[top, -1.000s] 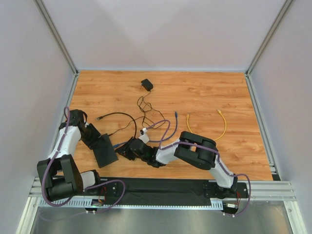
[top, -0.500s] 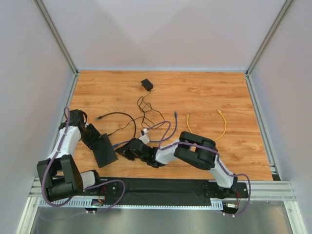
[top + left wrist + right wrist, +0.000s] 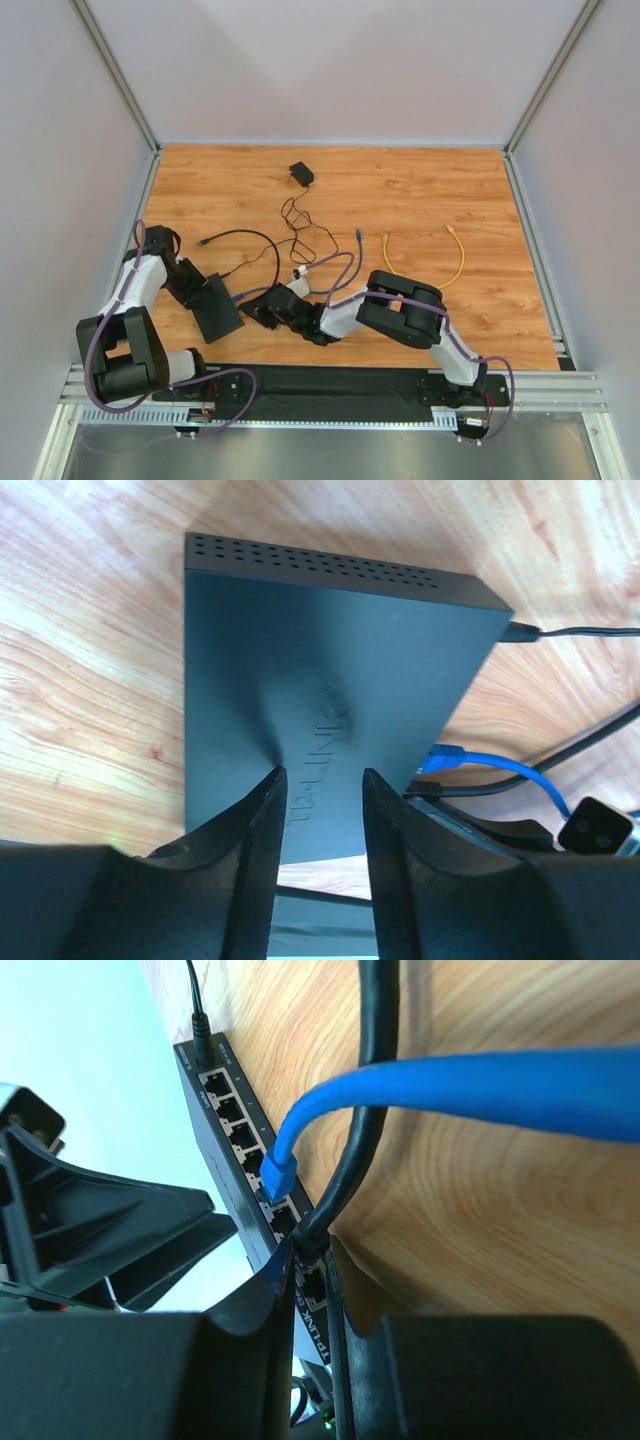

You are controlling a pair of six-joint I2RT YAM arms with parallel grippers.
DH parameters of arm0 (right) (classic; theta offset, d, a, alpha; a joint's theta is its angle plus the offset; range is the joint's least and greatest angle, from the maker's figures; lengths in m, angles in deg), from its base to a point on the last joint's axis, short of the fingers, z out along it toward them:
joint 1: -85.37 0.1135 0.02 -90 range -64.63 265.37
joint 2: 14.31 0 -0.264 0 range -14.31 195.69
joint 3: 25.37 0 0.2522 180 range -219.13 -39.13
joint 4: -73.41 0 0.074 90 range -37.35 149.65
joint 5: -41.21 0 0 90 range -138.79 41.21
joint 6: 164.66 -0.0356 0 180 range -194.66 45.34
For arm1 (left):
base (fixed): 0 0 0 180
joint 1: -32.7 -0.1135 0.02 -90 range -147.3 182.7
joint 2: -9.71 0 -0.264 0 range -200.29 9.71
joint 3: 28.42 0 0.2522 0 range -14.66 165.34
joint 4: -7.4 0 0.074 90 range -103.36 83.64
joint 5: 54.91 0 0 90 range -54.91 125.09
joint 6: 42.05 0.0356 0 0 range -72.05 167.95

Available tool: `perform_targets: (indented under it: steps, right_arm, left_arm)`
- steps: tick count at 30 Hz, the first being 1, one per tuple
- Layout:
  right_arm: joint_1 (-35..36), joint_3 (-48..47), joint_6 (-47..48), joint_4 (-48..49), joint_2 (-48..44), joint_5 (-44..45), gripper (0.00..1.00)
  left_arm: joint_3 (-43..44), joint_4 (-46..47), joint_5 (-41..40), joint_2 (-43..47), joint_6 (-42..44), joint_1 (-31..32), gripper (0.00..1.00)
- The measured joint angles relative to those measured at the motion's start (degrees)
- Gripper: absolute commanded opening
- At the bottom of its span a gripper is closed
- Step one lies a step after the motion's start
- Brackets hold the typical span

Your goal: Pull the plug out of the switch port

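Observation:
The switch [image 3: 220,312] is a flat matte-black box at the near left of the table. In the left wrist view, the switch [image 3: 330,680] lies under my left gripper [image 3: 322,772], whose fingers are slightly apart with their tips on its top face. My left gripper [image 3: 200,292] is at its far-left end. In the right wrist view, the switch's socket row [image 3: 235,1130] holds a blue plug [image 3: 275,1172] and a black plug [image 3: 318,1228]. My right gripper [image 3: 312,1243] is shut on the black plug at the sockets. My right gripper [image 3: 250,312] is at the switch's right edge.
A small black adapter [image 3: 301,173] with a thin lead lies at the back. A yellow cable [image 3: 455,262] lies right of centre. Blue and black cables [image 3: 300,250] loop mid-table. A round power lead [image 3: 197,1030] is plugged into the switch's end.
My right gripper has crept a little right. The left arm's elbow has dropped slightly. The switch has barely shifted.

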Motion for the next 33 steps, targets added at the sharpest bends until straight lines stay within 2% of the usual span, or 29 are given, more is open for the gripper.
perform_targets:
  steps: [2,6,16,18,33]
  right_arm:
    - [0.0,0.22,-0.63,0.24,0.0,0.31,0.0]
    - [0.02,0.22,-1.16,0.11,0.0,0.44,0.0]
    - [0.35,0.15,-1.07,-0.17,0.0,1.53,0.0]
    - [0.37,0.15,-1.03,-0.13,0.0,1.57,0.0]
    - [0.61,-1.29,-0.5,-4.46,-0.76,2.62,0.0]
  left_arm:
    - [0.0,-0.13,-0.44,-0.59,-0.02,0.0,0.39]
    - [0.48,-0.7,-0.55,-2.75,-0.24,-0.09,0.25]
    - [1.6,-1.84,-1.2,-5.03,-0.7,-0.11,0.09]
    - [2.05,-2.27,-1.4,-5.73,-0.85,-0.11,0.01]
    - [4.55,-4.83,-3.17,-9.14,-2.58,-0.02,0.0]
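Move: The left gripper hovers half open over the switch, whose middle lies roughly 1 cm back, 1 cm right and 3 cm below it. From there the black plug is some 7 cm right and 2 cm back, the blue plug 6 cm right and 1 cm ahead, and the power lead 3 cm right and 7 cm ahead. The right gripper already holds the black plug between its fingers; the switch's middle lies about 6 cm to its left, level ahead-back. Bring the left gripper about 1 cm down onto the switch lid near its embossed logo, easing slightly back and shutting the fingers fully, then lean the closed tips on the lid while the wrist tilts some 10 degrees, swinging the tips back towards the base. Keep the right gripper pinching the black plug at its port, practically still. ##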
